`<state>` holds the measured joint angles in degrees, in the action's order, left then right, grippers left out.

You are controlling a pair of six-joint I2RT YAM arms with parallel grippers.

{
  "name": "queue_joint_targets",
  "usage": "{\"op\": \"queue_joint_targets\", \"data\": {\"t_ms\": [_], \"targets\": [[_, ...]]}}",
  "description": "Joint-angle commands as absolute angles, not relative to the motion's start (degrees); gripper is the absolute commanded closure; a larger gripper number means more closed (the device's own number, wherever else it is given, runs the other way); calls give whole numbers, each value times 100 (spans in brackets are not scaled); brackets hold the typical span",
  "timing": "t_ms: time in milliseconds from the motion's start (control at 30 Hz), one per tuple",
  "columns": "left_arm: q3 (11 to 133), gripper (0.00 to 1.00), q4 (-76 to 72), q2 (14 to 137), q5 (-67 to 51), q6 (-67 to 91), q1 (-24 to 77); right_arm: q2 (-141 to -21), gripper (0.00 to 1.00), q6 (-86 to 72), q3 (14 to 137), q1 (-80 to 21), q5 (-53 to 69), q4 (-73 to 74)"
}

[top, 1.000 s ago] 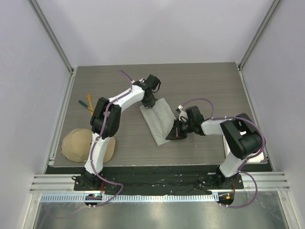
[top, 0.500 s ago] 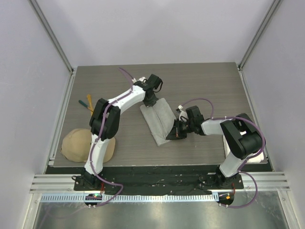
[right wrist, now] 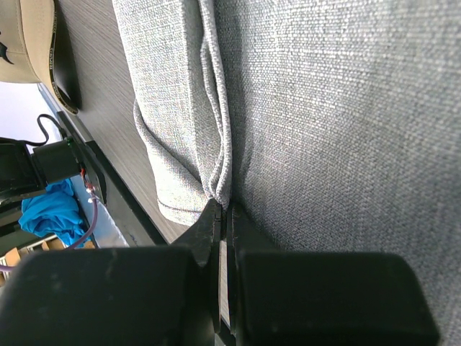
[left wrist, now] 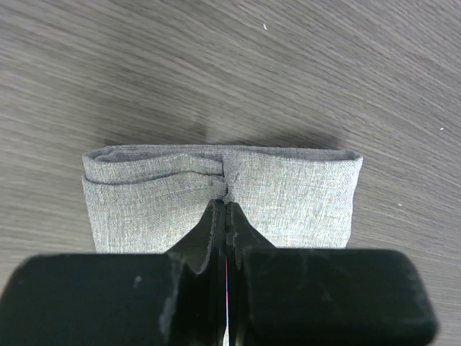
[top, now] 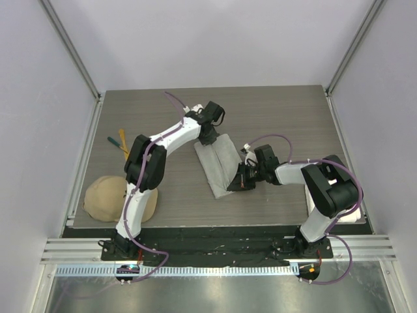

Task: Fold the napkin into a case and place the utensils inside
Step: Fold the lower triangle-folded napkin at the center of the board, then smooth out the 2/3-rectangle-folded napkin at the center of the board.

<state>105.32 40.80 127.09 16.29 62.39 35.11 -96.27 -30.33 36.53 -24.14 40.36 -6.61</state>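
Observation:
The light grey napkin lies folded into a long narrow strip, slanting across the middle of the table. My left gripper is shut at its far end, pinching a small pucker of cloth near the folded edge. My right gripper is shut on the strip's near right side, where its tips nip a layered fold of the napkin. Two utensils, one with an orange-yellow handle and one with a dark teal handle, lie crossed at the table's left edge, away from both grippers.
A tan cap sits at the near left corner, beside the left arm's base, and also shows in the right wrist view. A white towel pokes out behind the right arm at the near right edge.
My left gripper has shifted slightly to the far right, taking the napkin's far end with it. The right gripper has stayed put.

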Motion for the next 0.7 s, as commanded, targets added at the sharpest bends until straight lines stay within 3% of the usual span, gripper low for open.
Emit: {"op": "queue_joint_targets", "data": {"t_ms": [0,267,300,333,367,467,600,633,667], "targets": [[10916,100,3516,12946,1714,6065,3437,-9606,99,-2909,3533,-2391,3955,-334],[10872,100,3024,13069,1582,5520,3437,-9554,99,-2962,3533,-2391,3876,-334],[10898,96,3032,13095,1539,5406,3437,-9554,99,-2988,3533,-2399,3867,-334],[10933,92,2989,13087,1495,5310,3437,-9554,99,-3006,3533,-2399,3858,-343],[10925,80,2936,13052,1451,5230,3445,-9545,99,-3032,3542,-2399,3858,-343],[10933,56,2839,12815,1371,4888,3454,-9519,99,-3067,3542,-2399,3797,-343],[11065,45,2926,12420,1284,4501,3445,-9554,99,-3120,3533,-2399,3771,-369],[11152,38,2996,12297,1170,4430,3445,-9562,99,-3129,3533,-2399,3762,-369],[11310,22,3119,12200,1117,4256,3454,-9571,99,-3138,3542,-2391,3762,-369]]}}
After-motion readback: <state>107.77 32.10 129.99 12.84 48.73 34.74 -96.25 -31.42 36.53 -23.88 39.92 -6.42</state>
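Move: The left hand already pinches the long fold seam at the napkin's far end; the spot where it is to be laid down is some 2 cm below and about 1 cm to the right. From this hand, the napkin's middle lies about 9 cm back, 3 cm right and 3 cm down, and the utensils about 27 cm left, level in reach. From the right hand, shut on the seam's near end, the napkin's middle is roughly 10 cm ahead and 3 cm left. Still gripping the seam at the far end, the left hand brings it down about 2 cm, easing right and slightly forward, then lets go as the fingers spread past half open. It comes free forward and up by about 2 cm each, turning clockwise some 10 degrees. The right hand stays put, keeping its pinch on the near end. ##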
